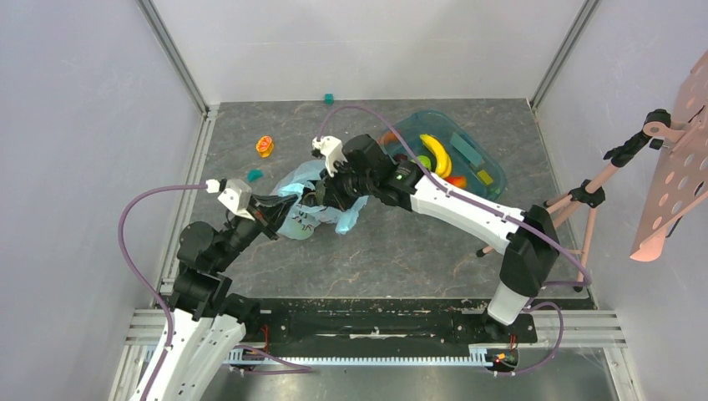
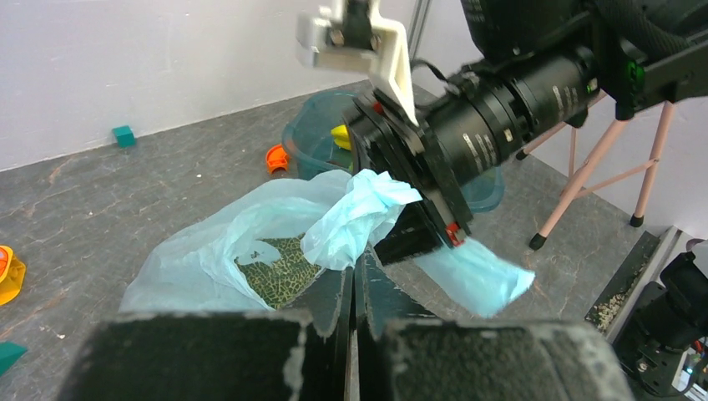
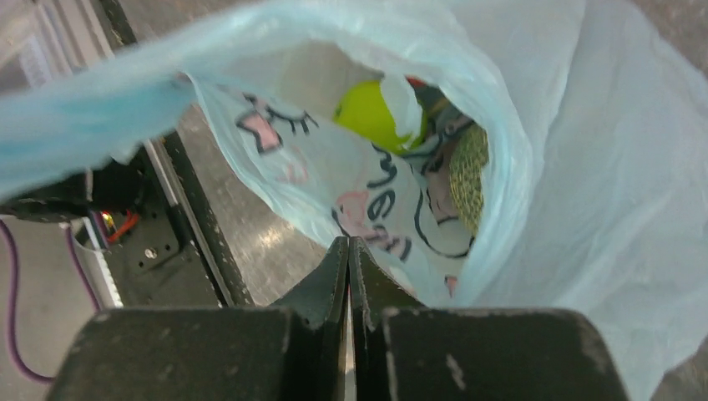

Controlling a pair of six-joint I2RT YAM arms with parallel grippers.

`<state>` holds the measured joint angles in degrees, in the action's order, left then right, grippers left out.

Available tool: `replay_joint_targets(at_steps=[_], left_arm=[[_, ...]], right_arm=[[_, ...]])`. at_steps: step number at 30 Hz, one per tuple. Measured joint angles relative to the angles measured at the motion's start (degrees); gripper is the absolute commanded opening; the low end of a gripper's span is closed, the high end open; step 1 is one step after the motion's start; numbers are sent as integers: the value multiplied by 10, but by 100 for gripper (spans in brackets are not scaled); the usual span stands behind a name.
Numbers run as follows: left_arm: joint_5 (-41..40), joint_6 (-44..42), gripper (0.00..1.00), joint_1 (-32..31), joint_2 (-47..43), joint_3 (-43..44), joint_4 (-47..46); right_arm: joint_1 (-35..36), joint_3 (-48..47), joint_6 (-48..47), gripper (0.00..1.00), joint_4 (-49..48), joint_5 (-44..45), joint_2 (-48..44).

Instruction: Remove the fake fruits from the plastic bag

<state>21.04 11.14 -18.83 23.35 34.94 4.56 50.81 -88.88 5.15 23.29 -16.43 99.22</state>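
The light-blue plastic bag [image 1: 307,209] hangs from my left gripper between both arms. My left gripper [image 1: 280,219] is shut, with a twisted fold of the bag [image 2: 355,219] at its tips [image 2: 352,266]. My right gripper [image 1: 331,194] is shut and empty at the bag's open mouth. Inside the bag I see the green apple [image 3: 372,114] and part of the netted melon [image 3: 470,172]. The melon also shows through the mouth in the left wrist view [image 2: 280,271]. The grapes and the peach are hidden.
A teal tray [image 1: 494,174] at the back right holds a banana [image 1: 436,153] and other pieces. An orange toy [image 1: 265,146] and two teal blocks [image 1: 329,98] [image 1: 254,175] lie on the floor. A pink tripod [image 1: 584,200] and a pegboard [image 1: 676,167] stand on the right.
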Motion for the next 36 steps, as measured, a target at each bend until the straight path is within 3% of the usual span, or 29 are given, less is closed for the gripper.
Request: replay_joint_targets(at_steps=[12, 20, 28, 36], left_arm=[[20, 2, 2, 0, -2, -7, -2], [21, 2, 2, 0, -12, -6, 17], [20, 2, 2, 0, -15, -6, 30], [-22, 19, 2, 0, -17, -6, 46]], right_arm=[[6, 91, 26, 0, -90, 110, -22], [6, 91, 75, 0, -185, 104, -17], [6, 86, 82, 0, -204, 99, 16], [7, 125, 55, 0, -195, 186, 47]])
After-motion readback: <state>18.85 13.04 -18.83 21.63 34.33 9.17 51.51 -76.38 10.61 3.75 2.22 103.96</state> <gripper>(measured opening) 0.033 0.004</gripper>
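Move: The melon sits low in the crumpled bag, roughly 4 cm ahead of the right hand, 8 cm to its left and 14 cm below. The green fruit lies about 6 cm farther left than the melon, level with it fore and aft. A loose handle droops some 5 cm right of the right hand, 3 cm nearer the base and 4 cm lower. From the left hand, still gripping the other handle, the melon is about 9 cm ahead, 3 cm right and 24 cm down. The bag's mouth is worked by the right hand with its fingers staying shut: it dips about 3.5 cm beside the rim, rises again while moving forward, then pushes down some 8 cm, ending lower and about 5 cm farther forward, its tips under the film. The wrist turns nearly 20 degrees clockwise. The left hand keeps its pinch on the handle, sinking slightly. ##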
